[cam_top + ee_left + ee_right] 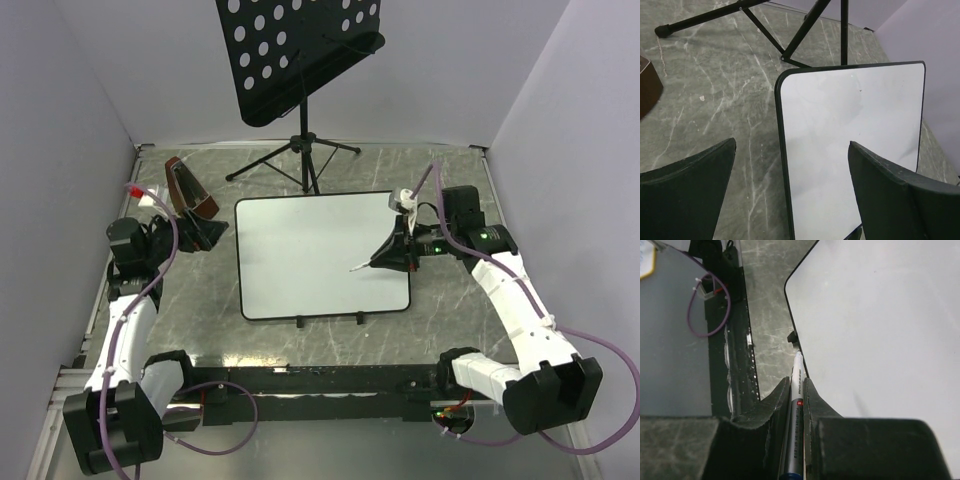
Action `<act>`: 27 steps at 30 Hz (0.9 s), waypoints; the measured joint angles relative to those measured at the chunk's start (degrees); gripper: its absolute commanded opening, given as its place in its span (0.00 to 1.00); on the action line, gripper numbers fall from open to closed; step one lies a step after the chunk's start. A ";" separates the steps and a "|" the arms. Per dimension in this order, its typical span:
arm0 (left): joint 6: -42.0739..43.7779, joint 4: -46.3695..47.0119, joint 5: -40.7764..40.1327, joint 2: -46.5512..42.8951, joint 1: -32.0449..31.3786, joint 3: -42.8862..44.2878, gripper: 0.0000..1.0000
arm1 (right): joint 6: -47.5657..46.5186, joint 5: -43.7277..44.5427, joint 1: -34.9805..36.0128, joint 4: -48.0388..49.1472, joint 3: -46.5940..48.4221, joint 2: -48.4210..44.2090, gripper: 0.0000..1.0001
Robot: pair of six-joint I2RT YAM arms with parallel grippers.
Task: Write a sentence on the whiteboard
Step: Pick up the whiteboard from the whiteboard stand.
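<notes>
The whiteboard [320, 255] stands propped up at a slant on the marble table, white with a thin black rim and two small black clips [300, 322] on its near edge. No sentence shows on it; the surface is blank in every view. My right gripper [392, 255] is shut on a silver marker [796, 405], whose tip hangs over the board's right part [353, 268], well in from the clips [792, 336] and the rim. My left gripper [205, 232] is open at the board's left side, and the board's left edge [782, 150] is still beyond its fingertips [695, 190].
A black perforated music stand [300, 50] rises behind the board, its tripod legs [300, 155] reaching close to the far edge. A brown wedge-shaped object [188, 190] sits at the left, by the left gripper. Grey walls enclose the table on three sides.
</notes>
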 measured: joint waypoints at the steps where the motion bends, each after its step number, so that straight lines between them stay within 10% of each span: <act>1: -0.02 -0.26 -0.02 -0.39 0.00 0.00 0.97 | -0.13 0.70 0.94 0.44 0.07 0.00 0.00; 27: -0.46 -7.85 -2.80 -3.41 0.00 0.96 0.97 | 1.77 15.91 21.44 6.84 3.41 4.74 0.00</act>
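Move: The right hand already holds the uncapped marker, pointing left. The whiteboard's middle lies about 13 cm to its left, some 11 cm farther out and 15 cm below. Of the two stand clips on the board's near edge, the left one is about 19 cm to the left and level with the hand, the right one 5 cm left and 1 cm ahead, both some 22 cm below. From the left hand, the whiteboard's middle lies about 26 cm to the right, 1 cm ahead and 12 cm below. Still pinching the marker between its shut fingers, the right hand carries it left above the near part of the whiteboard, about 6.5 cm towards the left stand clip, slowing near the end. Meanwhile the wrist turns counter-clockwise and dips the marker's tip, each by some 10 degrees. ##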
